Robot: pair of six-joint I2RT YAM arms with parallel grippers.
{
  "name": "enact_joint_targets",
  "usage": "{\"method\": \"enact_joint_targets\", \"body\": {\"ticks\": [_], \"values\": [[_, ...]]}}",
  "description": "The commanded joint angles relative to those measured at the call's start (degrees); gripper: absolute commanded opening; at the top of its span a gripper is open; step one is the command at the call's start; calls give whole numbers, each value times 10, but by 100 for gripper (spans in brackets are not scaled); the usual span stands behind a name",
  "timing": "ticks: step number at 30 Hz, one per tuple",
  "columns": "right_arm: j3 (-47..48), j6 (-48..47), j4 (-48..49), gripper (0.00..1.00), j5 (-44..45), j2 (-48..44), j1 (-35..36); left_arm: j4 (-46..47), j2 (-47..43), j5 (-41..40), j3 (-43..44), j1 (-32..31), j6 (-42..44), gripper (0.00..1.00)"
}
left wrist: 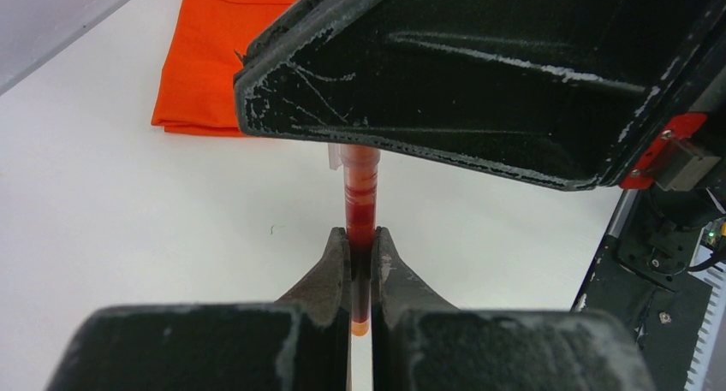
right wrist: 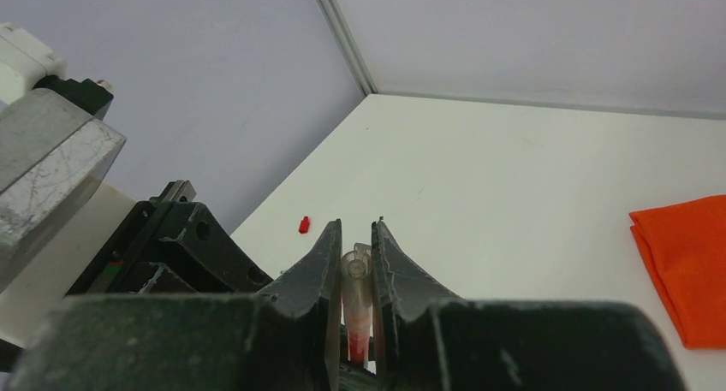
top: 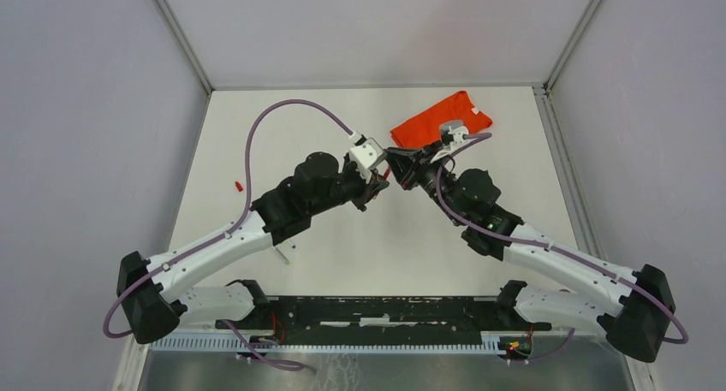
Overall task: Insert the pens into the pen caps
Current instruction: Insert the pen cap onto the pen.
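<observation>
In the left wrist view my left gripper (left wrist: 360,234) is shut on a red-orange pen (left wrist: 360,194). The pen runs straight up from the jaws and vanishes under the black body of the right gripper. My right gripper (right wrist: 355,230) is shut on a translucent pen cap (right wrist: 354,275), and red shows inside the cap's lower end. From above, the left gripper (top: 377,183) and the right gripper (top: 395,162) meet tip to tip over the middle of the table. A small red pen cap (top: 237,186) lies loose at the left, also in the right wrist view (right wrist: 303,225).
A folded orange shirt (top: 441,117) lies at the back right of the table, just behind the right gripper. A white pen (top: 283,255) lies beside the left forearm. Metal frame posts and grey walls close in the table (top: 282,134).
</observation>
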Motion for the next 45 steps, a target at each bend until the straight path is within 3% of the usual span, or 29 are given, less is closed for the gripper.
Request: {"method": "enact_joint_targets", "body": {"ticks": [1,7,15,19,23,28,34,37,45], "values": [[-50,-8,-315,0,-129,68,51,327,-26,-15,110,4,21,2],[-60,-5,-324,0,-72,57,49,328,-26,-18,108,4,22,2],[-154,93,-154,0,-275,36,-25,328,-25,-19,109,4,26,2],[-164,100,-142,0,-295,31,-43,329,-24,-17,109,4,26,2],[-163,87,-147,0,-280,32,-40,331,-20,-15,111,4,23,2],[-128,-9,-236,0,-143,30,6,331,-11,-8,119,4,22,2],[-194,-50,-157,0,-48,-1,43,338,-6,-4,121,4,15,2],[-219,-52,-120,0,-45,4,45,339,-3,-1,123,4,13,2],[-144,-34,-214,0,-163,72,28,332,-2,-3,123,3,17,2]]}}
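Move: Just beyond and above the left fingers, which still grip the red pen low down, the pen cap in the right hand sits over the pen's top end: some 2 cm ahead, about 1 cm right and roughly 4 cm up from the left hand. From the right hand, which keeps the cap pinched, the pen's middle lies about 2 cm back, 1 cm to the left and 4 cm below. Sinking together by about 5 cm with pen and cap in line, both closed hands keep their grips and drift slightly back. The left fingers tip down some 10 degrees, while the right hand rocks counter-clockwise and back again, working the cap along the pen towards the left fingers. ##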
